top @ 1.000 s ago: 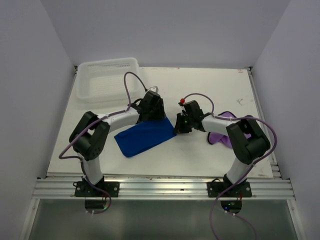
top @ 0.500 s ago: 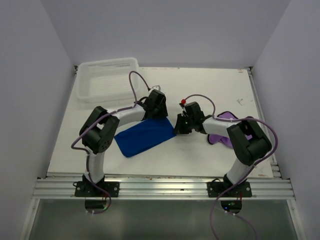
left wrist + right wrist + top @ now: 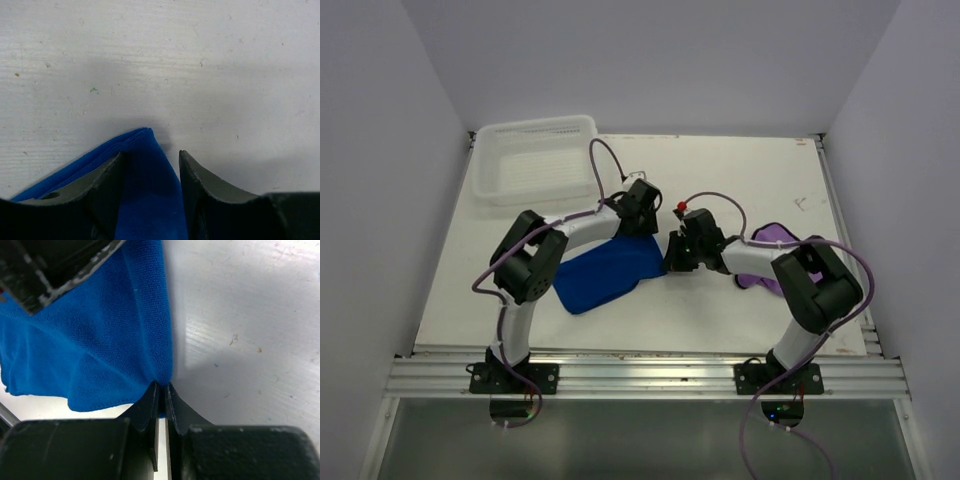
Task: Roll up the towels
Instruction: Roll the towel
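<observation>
The royal blue towel (image 3: 605, 275) lies flat mid-table between the arms. My left gripper (image 3: 645, 228) is down at its far right corner. In the left wrist view, the left gripper (image 3: 151, 157) stands open astride that folded corner of the blue towel (image 3: 147, 200), with a gap at its right finger. My right gripper (image 3: 672, 262) is at the towel's right edge. In the right wrist view, the right gripper (image 3: 161, 386) is shut on a pinch of the blue towel (image 3: 90, 340). The light purple towel (image 3: 778, 232) lies at the right, mostly hidden under the right arm.
A white mesh basket (image 3: 535, 160) stands at the back left of the table. The two grippers are close together at the towel's right end, and a black part of the left gripper (image 3: 55, 265) shows at the top left of the right wrist view.
The left arm has swung right, bringing its gripper to the blue towel's far right corner, with its jaws slightly narrower. The right gripper has kept its pinch and edged a little left.
</observation>
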Controlling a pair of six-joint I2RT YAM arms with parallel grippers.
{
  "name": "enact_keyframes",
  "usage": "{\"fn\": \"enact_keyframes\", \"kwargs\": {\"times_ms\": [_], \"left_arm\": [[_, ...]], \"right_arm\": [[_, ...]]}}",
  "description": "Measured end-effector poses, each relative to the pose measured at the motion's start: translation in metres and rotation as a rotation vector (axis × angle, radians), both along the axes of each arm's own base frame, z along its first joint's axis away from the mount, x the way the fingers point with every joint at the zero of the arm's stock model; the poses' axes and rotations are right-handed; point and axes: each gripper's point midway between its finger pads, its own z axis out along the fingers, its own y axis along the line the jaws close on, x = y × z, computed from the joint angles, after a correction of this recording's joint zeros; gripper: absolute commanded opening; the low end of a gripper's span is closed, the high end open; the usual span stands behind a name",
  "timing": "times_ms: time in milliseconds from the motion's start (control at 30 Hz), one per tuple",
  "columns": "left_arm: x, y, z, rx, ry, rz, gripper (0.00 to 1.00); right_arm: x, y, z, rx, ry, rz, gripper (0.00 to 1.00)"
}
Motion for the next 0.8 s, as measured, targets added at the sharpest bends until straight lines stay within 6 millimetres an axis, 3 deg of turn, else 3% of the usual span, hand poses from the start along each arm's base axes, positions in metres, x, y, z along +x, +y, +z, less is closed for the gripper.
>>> {"fn": "enact_keyframes", "kwargs": {"times_ms": [367, 400, 500, 800], "left_arm": [[-0.001, 0.009, -0.005, 0.084, 0.008, 0.029, 0.34], [-0.001, 0.009, -0.005, 0.086, 0.009, 0.029, 0.24], [-0.002, 0.01, -0.007, 0.099, 0.01, 0.033, 0.15], [-0.004, 0.005, -0.005, 0.095, 0.011, 0.032, 0.03]], "right_arm": [[-0.005, -0.01, 0.002, -0.067, -0.06, -0.037, 0.0], [-0.004, -0.011, 0.003, -0.072, -0.064, -0.042, 0.0], [-0.003, -0.013, 0.003, -0.085, -0.074, -0.043, 0.0], [-0.009, -0.015, 0.007, -0.157, -0.136, -0.009, 0.0]]}}
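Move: Just under the open left fingers lies the blue towel's far right corner, about 1 cm ahead of the hand point and 1 cm below it. The near right corner, pinched in the right fingers, sits some 10 cm back and 3 cm to the right of the left hand. The white tray's middle is roughly 20 cm ahead and 27 cm to its left. From the right hand the far corner lies about 10 cm ahead and 3 cm left, and the purple towel about 25 cm to the right, level with it. Closing from about half open, the left fingers pinch the folded far right corner of the blue towel, while that hand shifts only about 1 cm left, then partly back, and sinks slightly. The right hand keeps its shut grip on the near corner and draws it about 1.5 cm to the right, then a little back and up, its wrist tilting some 10 degrees. ##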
